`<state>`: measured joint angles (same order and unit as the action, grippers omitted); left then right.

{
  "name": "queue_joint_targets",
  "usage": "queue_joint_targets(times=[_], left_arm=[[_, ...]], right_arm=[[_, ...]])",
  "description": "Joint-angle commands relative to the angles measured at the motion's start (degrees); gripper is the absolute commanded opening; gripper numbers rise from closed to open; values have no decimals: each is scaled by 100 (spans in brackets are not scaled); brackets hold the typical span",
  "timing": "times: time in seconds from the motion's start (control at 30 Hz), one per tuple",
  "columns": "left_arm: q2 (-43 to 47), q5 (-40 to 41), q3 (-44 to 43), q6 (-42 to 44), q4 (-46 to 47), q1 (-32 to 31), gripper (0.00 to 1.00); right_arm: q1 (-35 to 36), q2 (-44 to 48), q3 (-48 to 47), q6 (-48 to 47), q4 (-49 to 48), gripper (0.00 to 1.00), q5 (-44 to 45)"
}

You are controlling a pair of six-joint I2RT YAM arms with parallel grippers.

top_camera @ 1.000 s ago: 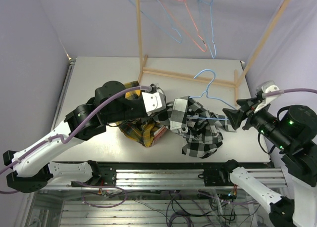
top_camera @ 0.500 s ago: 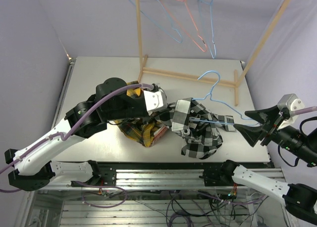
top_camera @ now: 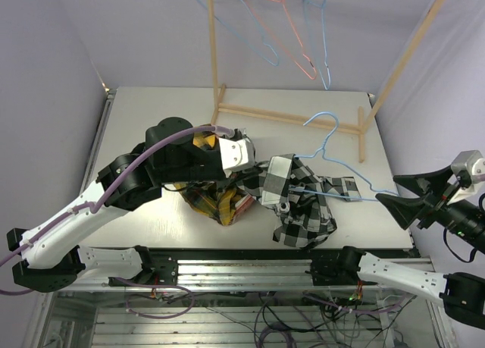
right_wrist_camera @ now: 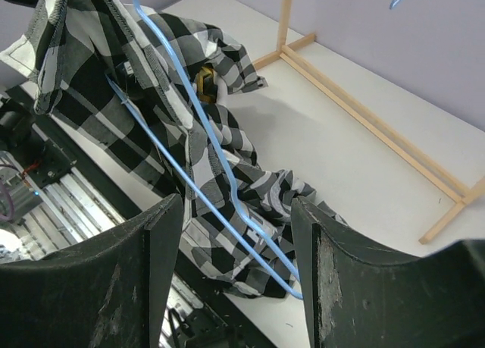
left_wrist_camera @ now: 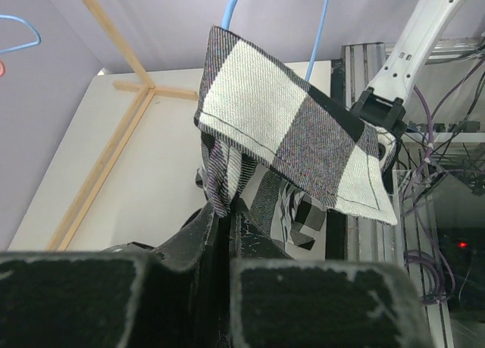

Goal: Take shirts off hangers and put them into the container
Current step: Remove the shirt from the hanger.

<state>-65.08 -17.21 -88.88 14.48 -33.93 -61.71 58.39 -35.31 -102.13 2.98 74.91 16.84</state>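
A black-and-white checked shirt (top_camera: 303, 204) hangs over the table's front part. My left gripper (top_camera: 261, 181) is shut on a fold of it (left_wrist_camera: 223, 200), and its collar flap (left_wrist_camera: 288, 128) hangs in front. A light blue hanger (top_camera: 333, 155) is still threaded through the shirt (right_wrist_camera: 151, 98). The hanger's (right_wrist_camera: 204, 143) far corner sticks out between the fingers of my right gripper (top_camera: 400, 195), which stands open (right_wrist_camera: 235, 219) off the table's right edge; the wire lies by the right finger (right_wrist_camera: 318, 242). Under my left arm lies a yellow-and-black plaid shirt (top_camera: 208, 200). The container is mostly hidden beneath it.
A wooden rack (top_camera: 214, 52) stands at the back of the table (top_camera: 151, 120). Three bare hangers hang on it: blue (top_camera: 261, 45), pink-red (top_camera: 292, 48), blue (top_camera: 324, 52). Its base rail (top_camera: 288, 117) crosses behind the shirt. Metal frame rails (top_camera: 242, 268) run along the near edge.
My right gripper has drawn back to the right, past the table's edge. The blue hanger barely moved and stayed in the checked shirt. My left gripper kept hold of the shirt.
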Motion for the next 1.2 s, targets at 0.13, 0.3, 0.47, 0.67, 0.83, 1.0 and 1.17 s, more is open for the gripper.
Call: queue_joint_targets(times=[0.13,0.3,0.47,0.67,0.83,1.0,1.17], left_arm=[[119,-356,-181,-148,104,19,7],[25,-538,-293,-169,117,19,7],[23,-684,-326,-216,215,21,7],[-64,-627,-393,-192,288,19,7],[-489,-102,-540,-42,501,22,7],[-1383,202,-1250,97,791,28,7],[-2366,626,-2092,28,1137,55,7]], right_arm=[[455,155,171,357,69,59,177],[654,181,523,457,-33,59,146],[842,231,734,546,-119,55,252],[1102,231,653,866,-11,9,498],[1115,404,445,1204,-17,0,914],[1118,310,243,1740,273,0,1465],[1110,94,427,2077,412,0,1997]])
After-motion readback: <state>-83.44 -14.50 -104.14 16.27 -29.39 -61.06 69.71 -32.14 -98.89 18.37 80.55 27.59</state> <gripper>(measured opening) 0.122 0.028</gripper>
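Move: The right end of the blue hanger is almost between my open right fingers, roughly 3 cm below and 2 cm left. The hanger's neck is about 11 cm left and 6 cm ahead, with the checked shirt's collar some 19 cm left and 2 cm ahead. From my left hand, which pinches the shirt beside its collar, that hanger end is some 25 cm right and 2 cm back. The container lies below, about 5 cm left. I lower my right hand some 3.5 cm while easing left 2 cm or so, shut its fingers on the hanger's wires just inside the right end, then draw that grip about 4 cm right. My left hand keeps the shirt pinched, creeps back slightly, then sweeps right nearly 8 cm and forward about 7, following towards the right hand. ##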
